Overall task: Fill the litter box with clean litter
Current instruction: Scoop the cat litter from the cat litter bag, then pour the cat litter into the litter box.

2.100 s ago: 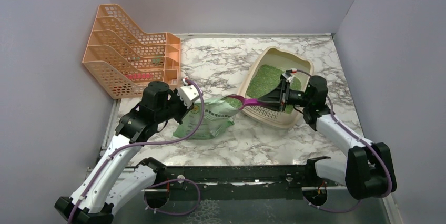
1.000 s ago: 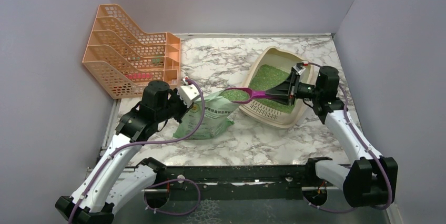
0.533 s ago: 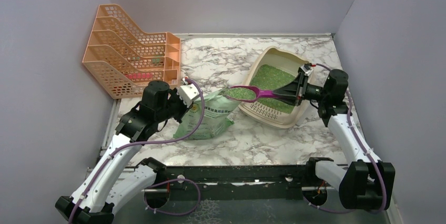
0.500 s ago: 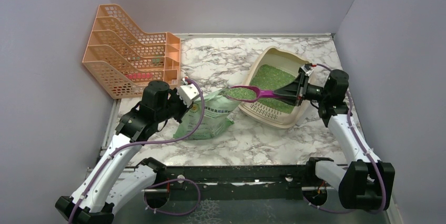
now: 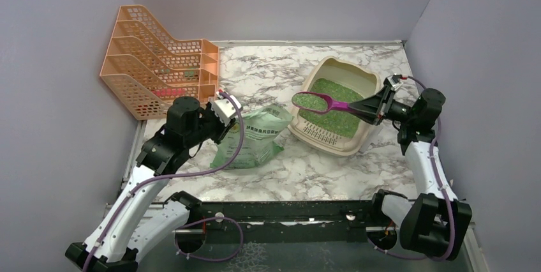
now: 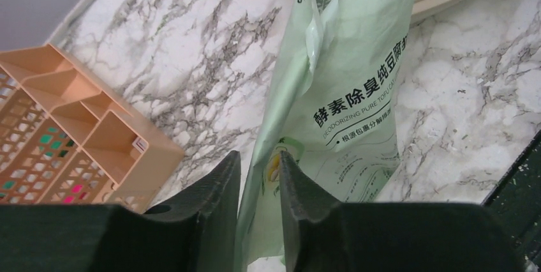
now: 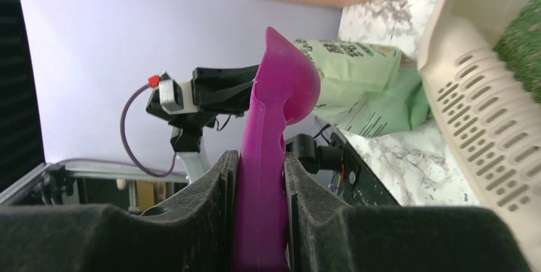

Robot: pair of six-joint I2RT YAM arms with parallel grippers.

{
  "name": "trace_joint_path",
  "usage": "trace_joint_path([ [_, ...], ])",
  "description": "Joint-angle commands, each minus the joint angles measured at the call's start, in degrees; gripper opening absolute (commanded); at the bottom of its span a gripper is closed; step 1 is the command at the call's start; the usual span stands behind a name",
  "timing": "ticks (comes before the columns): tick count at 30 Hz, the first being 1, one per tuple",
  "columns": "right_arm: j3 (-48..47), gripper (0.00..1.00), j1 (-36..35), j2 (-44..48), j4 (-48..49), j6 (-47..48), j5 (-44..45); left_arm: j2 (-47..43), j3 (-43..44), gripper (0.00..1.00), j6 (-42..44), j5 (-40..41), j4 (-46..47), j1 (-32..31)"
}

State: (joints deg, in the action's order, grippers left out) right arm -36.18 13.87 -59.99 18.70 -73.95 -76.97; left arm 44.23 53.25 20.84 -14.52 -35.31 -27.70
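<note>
The beige litter box [image 5: 338,62] sits at the right rear of the table, with a layer of green clean litter [image 5: 332,87] in it. My right gripper [image 5: 376,107] is shut on the handle of a magenta scoop [image 5: 311,101]. The scoop's bowl carries green granules above the box's left part. In the right wrist view the scoop [image 7: 281,93] is clamped between the pads of the right gripper [image 7: 260,157]. The green litter bag [image 5: 255,141] lies slumped left of the box. My left gripper [image 6: 260,157] is open, with the bag's [image 6: 344,80] edge loose between its fingers.
An orange mesh file rack [image 5: 156,61] stands at the back left, close behind the left arm. Grey walls close off the left, the back and the right. A dark rail [image 5: 287,211] runs along the near edge of the table.
The right arm has carried the loaded scoop from the bag's mouth rightward over the litter box. The left jaws have parted from the bag's edge, and the bag has sagged.
</note>
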Motion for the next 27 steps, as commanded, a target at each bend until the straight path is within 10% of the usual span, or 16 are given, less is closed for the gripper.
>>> trace_joint_path([
  [1,1.47,0.01,5.07,1.18,4.69,-0.58,-3.0,-1.25,1.88,0.32,0.0,0.45,3.38,0.19],
  [14,6.52,0.01,17.27,-1.13,6.45,2.16,-0.11,-1.97,2.28,0.53,0.45,0.77,3.86,0.19],
  [27,0.14,0.01,17.62,-0.63,-23.4,25.53,15.85,-2.99,2.37,0.66,-0.46,1.78,5.44,0.19],
])
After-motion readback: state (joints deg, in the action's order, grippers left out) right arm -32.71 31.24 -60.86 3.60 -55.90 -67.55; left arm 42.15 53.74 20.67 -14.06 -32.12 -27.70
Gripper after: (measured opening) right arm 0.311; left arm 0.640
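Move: Below the right hand, which holds the purple scoop pointing left, the litter in the litter box lies about 9 cm ahead, 3 cm left and some 24 cm down; the litter bag's middle is roughly 31 cm left, 3 cm back. From the left hand, already part open around the bag's edge, the bag's middle is level fore and aft, 7 cm right, 12 cm down; the peach rack stands 22 cm ahead, 28 cm left. Drawing the loaded scoop away from the bag and back over the litter box, the right hand travels right about 9 cm, edges forward and then sinks some 6 cm, swinging clockwise roughly 25 degrees with its grip kept. Meanwhile the left hand opens its fingers much wider around the bag's edge and lifts a couple of centimetres, letting the edge come free. ##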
